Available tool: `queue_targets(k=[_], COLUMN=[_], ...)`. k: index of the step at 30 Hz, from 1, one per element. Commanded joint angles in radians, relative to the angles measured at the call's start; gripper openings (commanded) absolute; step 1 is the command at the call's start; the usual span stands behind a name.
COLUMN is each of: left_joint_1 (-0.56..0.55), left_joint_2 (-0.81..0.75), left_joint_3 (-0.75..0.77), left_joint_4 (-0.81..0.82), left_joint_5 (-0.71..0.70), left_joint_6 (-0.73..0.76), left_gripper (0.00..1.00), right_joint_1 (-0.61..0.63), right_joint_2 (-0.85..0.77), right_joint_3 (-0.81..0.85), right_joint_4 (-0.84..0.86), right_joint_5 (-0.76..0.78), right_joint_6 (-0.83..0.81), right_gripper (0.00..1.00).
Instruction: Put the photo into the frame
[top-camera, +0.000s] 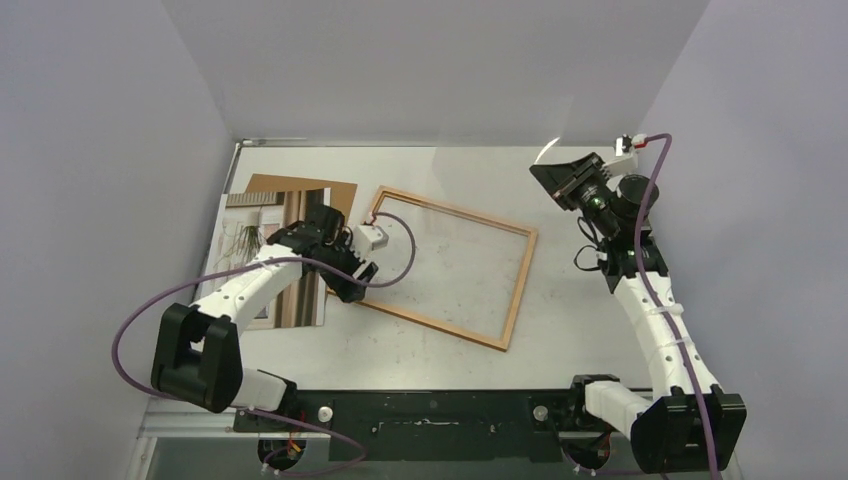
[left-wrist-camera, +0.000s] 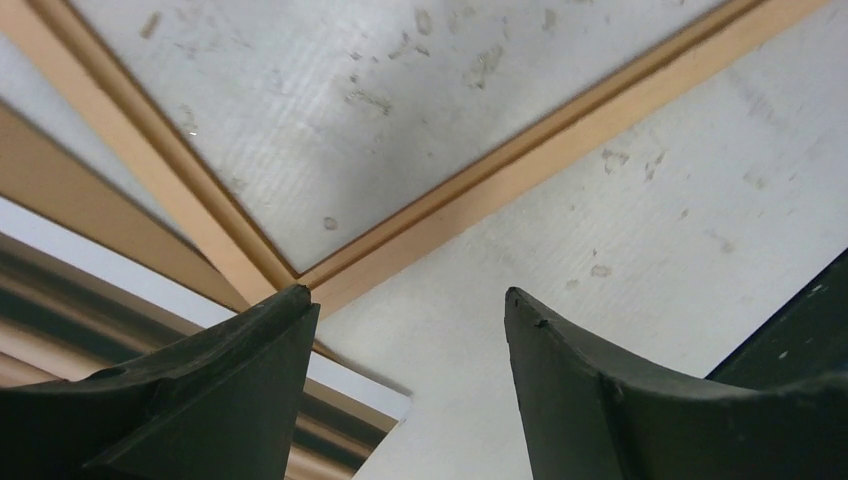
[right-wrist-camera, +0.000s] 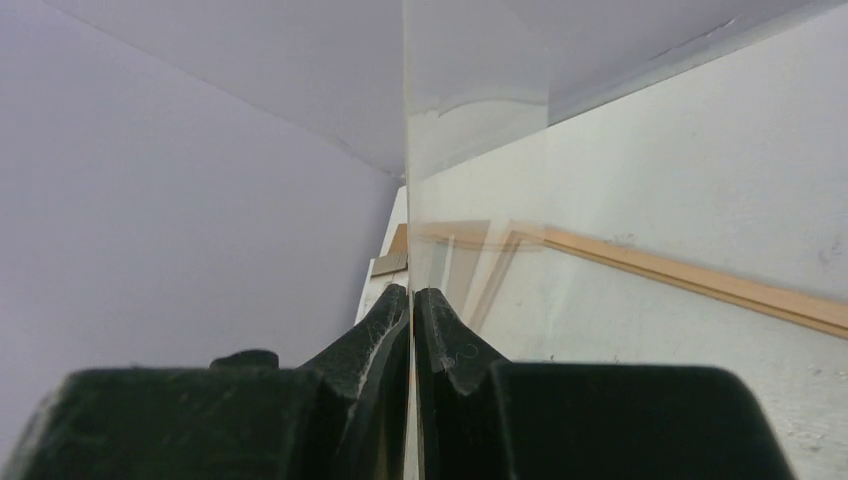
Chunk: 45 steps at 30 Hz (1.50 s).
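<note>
The frame (top-camera: 520, 290), a narrow light-wood border, lies flat on the table's middle, and one rail of the frame (right-wrist-camera: 700, 280) shows in the right wrist view. The photo (top-camera: 245, 240) lies face up at the left, partly under my left arm. My left gripper (top-camera: 345, 270) hovers open over the near-left corner of the frame (left-wrist-camera: 520, 165), nothing between its fingers. In the left wrist view, left gripper (left-wrist-camera: 410, 300), the photo's white edge (left-wrist-camera: 345, 378) lies beside that corner. My right gripper (top-camera: 552, 170), raised at the back right, is shut on a clear sheet (right-wrist-camera: 470, 180) standing upright from the right gripper (right-wrist-camera: 411, 292).
A plain brown backing board (top-camera: 290, 183) lies under the photo's far edge at the back left. Purple-grey walls close in the table on the left, back and right. A black mounting rail (top-camera: 430, 415) runs along the near edge.
</note>
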<state>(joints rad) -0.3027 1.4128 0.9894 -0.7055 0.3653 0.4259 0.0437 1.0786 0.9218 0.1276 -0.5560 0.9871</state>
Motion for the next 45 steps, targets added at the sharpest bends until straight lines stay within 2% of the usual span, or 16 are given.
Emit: queue_targets(k=[1, 8, 14, 20, 21, 26, 28, 30, 33, 38, 45], left_joint_1=[-0.077, -0.234, -0.341, -0.386, -0.393, -0.432, -0.445, -0.449, -0.449, -0.410, -0.294], left_joint_2=[-0.030, 0.001, 0.108, 0.198, 0.208, 0.210, 0.216, 0.235, 0.266, 0.292, 0.342], left_joint_3=[-0.092, -0.162, -0.080, -0.041, -0.043, -0.121, -0.136, -0.125, -0.123, -0.150, -0.123], left_joint_4=[0.061, 0.235, 0.173, 0.115, 0.118, 0.248, 0.292, 0.317, 0.365, 0.491, 0.704], left_joint_5=[-0.209, -0.421, -0.408, -0.391, -0.395, -0.451, -0.477, -0.497, -0.538, -0.566, -0.472], left_joint_6=[0.171, 0.334, 0.494, 0.637, 0.656, 0.796, 0.857, 0.894, 1.003, 1.277, 1.620], left_gripper=[0.67, 0.70, 0.71, 0.65, 0.62, 0.33, 0.25, 0.19, 0.15, 0.13, 0.14], right_joint_1=[-0.041, -0.128, -0.207, -0.225, -0.228, -0.242, -0.248, -0.251, -0.254, -0.254, -0.253], right_joint_2=[-0.021, 0.017, -0.003, -0.017, -0.017, -0.025, -0.028, -0.032, -0.044, -0.069, -0.105], right_joint_3=[0.083, 0.114, 0.122, 0.106, 0.105, 0.103, 0.101, 0.098, 0.089, 0.069, 0.045], right_joint_4=[-0.006, 0.017, 0.009, 0.032, 0.037, 0.050, 0.047, 0.046, 0.042, 0.030, 0.019], right_joint_5=[0.086, 0.068, 0.028, 0.011, 0.009, 0.002, 0.002, 0.000, -0.003, -0.008, -0.012], right_joint_6=[-0.094, -0.080, -0.052, -0.023, -0.017, -0.007, -0.008, -0.008, -0.005, 0.003, 0.024], right_gripper=[0.05, 0.05, 0.05, 0.05, 0.05, 0.05, 0.05, 0.05, 0.05, 0.05, 0.05])
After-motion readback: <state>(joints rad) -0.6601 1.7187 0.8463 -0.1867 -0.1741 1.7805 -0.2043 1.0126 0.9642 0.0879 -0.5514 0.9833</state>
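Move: The frame's near rail, close to its left corner, is the left gripper's mark: roughly 4 cm to the right, level fore and aft, and about 8 cm below. The whole frame centres some 16 cm right and 4 cm ahead of that hand, the photo 16 cm left and 5 cm ahead, the brown board 11 cm left and 7 cm ahead. From the right hand, holding the clear sheet high up, the frame's middle is about 12 cm left, 3 cm back and 33 cm down. The left hand sinks about 7 cm with its fingers open, dipping back slightly before working some 4 cm to the right and twisting clockwise, then closes on the frame's near rail by the left corner and, keeping that pinch, drags it about 8 cm forward as it goes on turning, the whole clockwise turn some 75 degrees. Meanwhile the right hand keeps its grip on the clear sheet and carries it about 8 cm to the right, turning slightly clockwise, and ends a few centimetres higher. ##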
